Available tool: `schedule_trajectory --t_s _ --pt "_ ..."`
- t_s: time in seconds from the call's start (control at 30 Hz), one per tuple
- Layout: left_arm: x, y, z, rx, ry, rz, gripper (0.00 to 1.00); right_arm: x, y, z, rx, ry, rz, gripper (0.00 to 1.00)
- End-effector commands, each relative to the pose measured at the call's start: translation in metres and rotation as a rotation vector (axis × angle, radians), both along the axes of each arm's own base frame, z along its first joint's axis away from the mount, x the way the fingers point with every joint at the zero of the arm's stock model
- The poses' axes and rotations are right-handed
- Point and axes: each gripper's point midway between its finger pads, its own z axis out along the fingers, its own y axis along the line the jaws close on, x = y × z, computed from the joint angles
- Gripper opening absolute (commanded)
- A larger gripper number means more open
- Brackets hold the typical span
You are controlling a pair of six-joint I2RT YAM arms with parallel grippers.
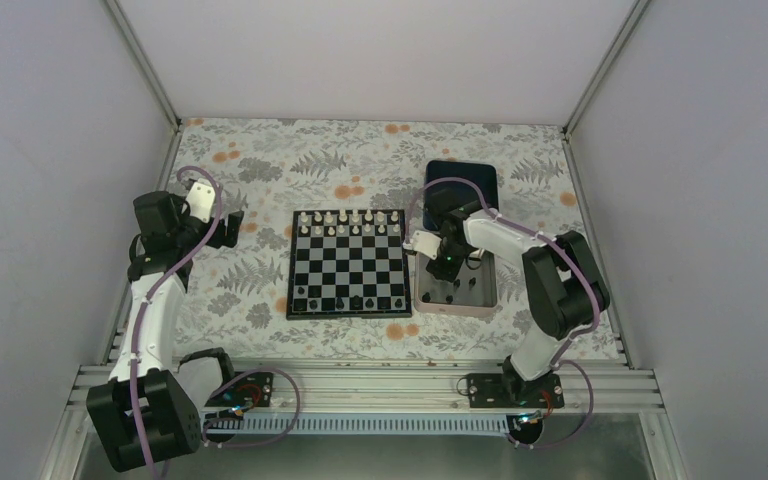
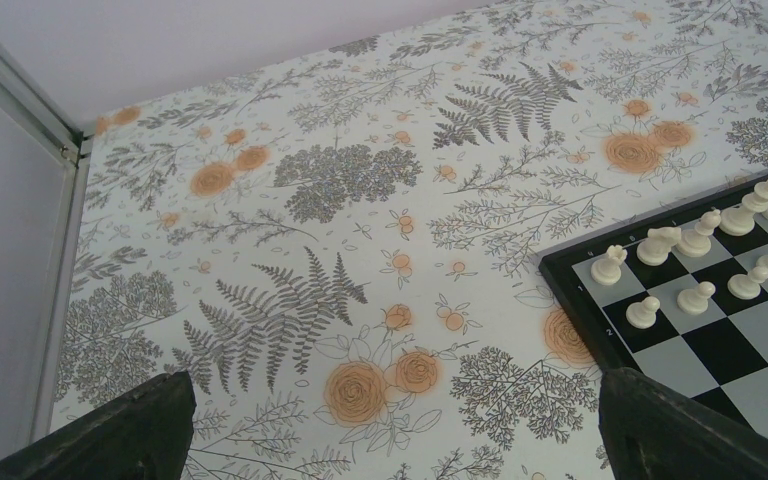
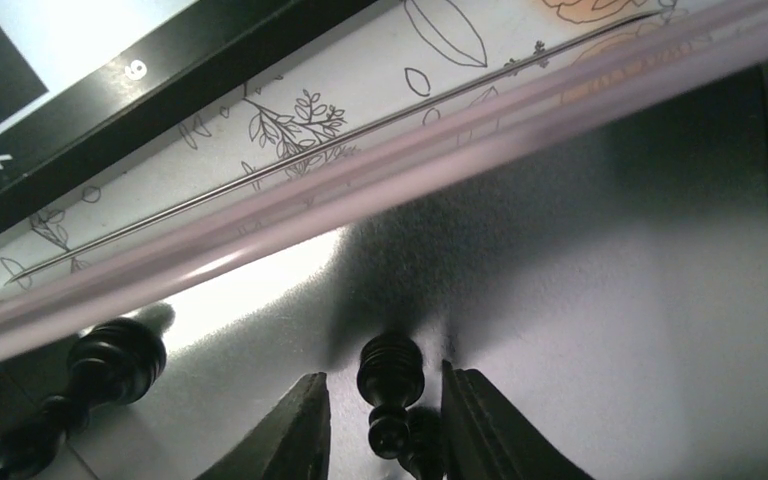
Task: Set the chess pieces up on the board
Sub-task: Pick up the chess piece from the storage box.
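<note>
The board (image 1: 348,262) lies mid-table, with white pieces (image 1: 348,222) on its far rows and a few black chess pieces (image 1: 357,301) on its near row. My right gripper (image 1: 447,268) is down inside the silver tray (image 1: 480,296). In the right wrist view its jaws (image 3: 385,420) straddle a black piece (image 3: 392,375) lying on the tray floor. A gap shows on the left side of that piece and the right finger (image 3: 475,420) is close to it. A second black piece (image 3: 110,365) lies to the left. My left gripper (image 2: 395,420) hangs open over the floral cloth, left of the board (image 2: 720,350).
A dark blue tray (image 1: 475,172) sits behind the silver one, partly under the right arm. The silver tray's rim (image 3: 360,200) and the board's black border (image 3: 110,110) run just beyond the right jaws. White pieces (image 2: 660,245) fill the board corner nearest the left gripper.
</note>
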Motion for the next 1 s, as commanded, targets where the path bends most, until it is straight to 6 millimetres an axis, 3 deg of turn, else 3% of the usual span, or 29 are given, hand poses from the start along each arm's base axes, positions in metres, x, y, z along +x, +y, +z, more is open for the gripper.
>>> schedule_trajectory --t_s 0.0,0.13,0.3,0.43,0.53,0.63,0.77,0.97 --pt "0.0 -0.002 0.004 -0.006 -0.018 -0.012 1.0 0.002 -0.001 -0.006 0.005 0.007 -0.012 0.27" --pt "0.0 -0.002 0.004 -0.006 -0.019 -0.014 1.0 0.001 -0.002 -0.006 -0.001 0.017 -0.014 0.14" --pt "0.0 -0.002 0.005 -0.006 -0.019 -0.014 1.0 0.007 -0.002 0.006 -0.001 -0.007 -0.015 0.06" --pt "0.0 -0.002 0.005 -0.007 -0.02 -0.014 1.0 0.014 0.003 0.035 0.008 -0.045 -0.009 0.05" --pt "0.0 -0.002 0.005 -0.009 -0.02 -0.015 1.0 0.019 0.014 0.07 0.028 -0.102 0.016 0.04" --pt "0.001 -0.002 0.005 -0.009 -0.021 -0.015 1.0 0.015 0.039 0.1 0.048 -0.133 0.079 0.05" --pt "0.001 -0.002 0.006 -0.011 -0.021 -0.016 1.0 0.002 0.086 0.124 0.069 -0.15 0.201 0.04" --pt "0.001 -0.001 0.007 -0.007 -0.025 -0.011 1.0 -0.022 0.166 0.124 0.107 -0.11 0.405 0.05"
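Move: A black pawn stands right between my open right fingers, its middle about 1 cm under the hand point. A second pawn is only some 2 cm to its right, a third 3 cm right and 1 cm ahead, another 2 cm left and 4 cm back. The chessboard's middle lies about 16 cm to the left and 2 cm ahead. From my left hand that first pawn is roughly 41 cm right, 6 cm back and 17 cm below. I shut my right fingers on the pawn while staying almost in place, pinching it, then lift it up out of the box, rising about 14 cm. As I climb I swing left some 13 cm, towards and over the board's right-hand side, turning the hand about 20 degrees counter-clockwise and letting the fingertips tilt slightly forward, grip kept. ##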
